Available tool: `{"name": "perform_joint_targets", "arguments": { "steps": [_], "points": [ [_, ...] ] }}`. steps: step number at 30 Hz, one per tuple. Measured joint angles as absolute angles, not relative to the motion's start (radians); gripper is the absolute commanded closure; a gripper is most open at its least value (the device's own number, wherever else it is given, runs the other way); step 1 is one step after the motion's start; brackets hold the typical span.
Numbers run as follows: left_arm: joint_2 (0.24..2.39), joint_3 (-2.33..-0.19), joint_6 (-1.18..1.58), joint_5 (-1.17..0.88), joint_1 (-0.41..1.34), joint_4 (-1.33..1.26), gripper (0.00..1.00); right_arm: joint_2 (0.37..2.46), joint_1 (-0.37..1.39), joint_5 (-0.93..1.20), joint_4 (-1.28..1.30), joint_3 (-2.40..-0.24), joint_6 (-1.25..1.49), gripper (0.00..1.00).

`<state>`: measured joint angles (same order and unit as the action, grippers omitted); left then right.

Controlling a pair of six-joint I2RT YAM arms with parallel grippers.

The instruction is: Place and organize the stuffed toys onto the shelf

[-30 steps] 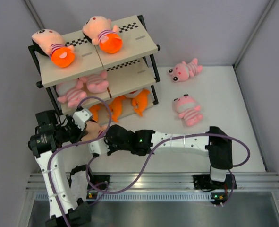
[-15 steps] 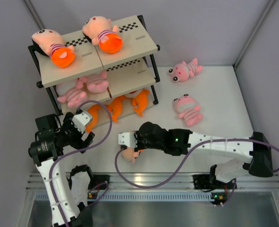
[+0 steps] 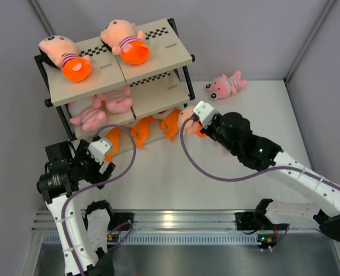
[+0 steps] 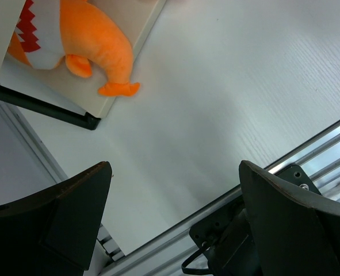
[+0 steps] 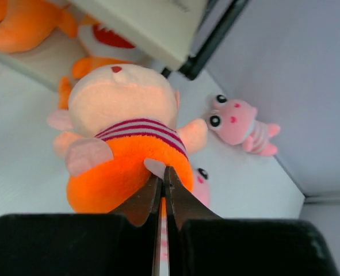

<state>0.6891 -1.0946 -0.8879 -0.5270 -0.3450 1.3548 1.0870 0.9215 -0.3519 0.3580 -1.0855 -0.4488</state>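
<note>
The shelf (image 3: 158,62) stands at the back left. Two peach-headed dolls (image 3: 125,41) lie on its top board, pink striped animals (image 3: 117,101) on the middle one, and orange fish (image 3: 141,131) on the bottom one. My right gripper (image 3: 194,122) is shut on a third doll (image 5: 123,132), pinching its orange bottom, and holds it in the air by the shelf's right front post. My left gripper (image 4: 175,218) hangs open and empty above the table at the near left, with an orange fish (image 4: 92,49) ahead of it. One pink animal (image 3: 226,85) lies on the table at the right.
Another pink animal (image 5: 201,178) lies on the table under the held doll, mostly hidden by it and by my right arm. Grey walls enclose the table on three sides. A metal rail (image 3: 181,221) runs along the near edge.
My left gripper opened and let go of the doll. My right arm, shut on the doll, swung it from the near left up and right to the shelf's right end.
</note>
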Motion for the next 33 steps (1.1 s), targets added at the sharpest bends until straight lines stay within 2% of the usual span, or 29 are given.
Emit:
{"name": "perform_joint_targets", "arguments": {
  "steps": [7, 14, 21, 28, 33],
  "points": [
    [0.69, -1.071, -0.888, -0.524, -0.345, 1.355, 0.02, 1.148, 0.77, -0.397, 0.278, -1.372, -0.499, 1.0],
    [0.697, -1.07, -0.884, -0.521, -0.345, 1.356, 0.02, 1.451, 0.595, -0.356, 0.205, -1.867, -0.546, 1.0],
    [0.759, -1.071, -0.87, -0.508, -0.345, 1.355, 0.02, 1.752, 0.572, -0.313, 0.185, -2.287, -0.558, 1.0],
    [0.795, -1.072, -0.862, -0.509, -0.345, 1.355, 0.02, 1.823, 0.572, -0.191, 0.126, -2.316, -0.507, 1.0],
    [0.797, -1.072, -0.861, -0.511, -0.345, 1.355, 0.02, 1.826, 0.581, -0.052, 0.056, -2.223, -0.448, 1.0]
  ]
}}
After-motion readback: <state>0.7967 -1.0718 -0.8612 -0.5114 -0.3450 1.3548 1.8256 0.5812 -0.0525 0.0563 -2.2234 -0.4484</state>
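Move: Holding the doll by its orange trousers, the right hand has the free right end of the top shelf about 17 cm ahead, 10 cm to its left and 20 cm above. The middle doll on that shelf stands some 17 cm ahead, 22 cm left and 22 cm up; the shelf's near right corner is roughly 13 cm ahead, 3 cm left and 17 cm up. From the left hand, the free end lies about 28 cm ahead, 22 cm right and 27 cm up. Climbing fast with the doll still pinched, the right hand rises about 30 cm and goes nearly 20 cm forward, swinging out to the right before coming back left over the top shelf's free right end and sinking some 3 cm. Its fingers tip up by around 30 degrees and its left side rolls up. The empty, open left hand lowers about 2 cm and tips down slightly. ##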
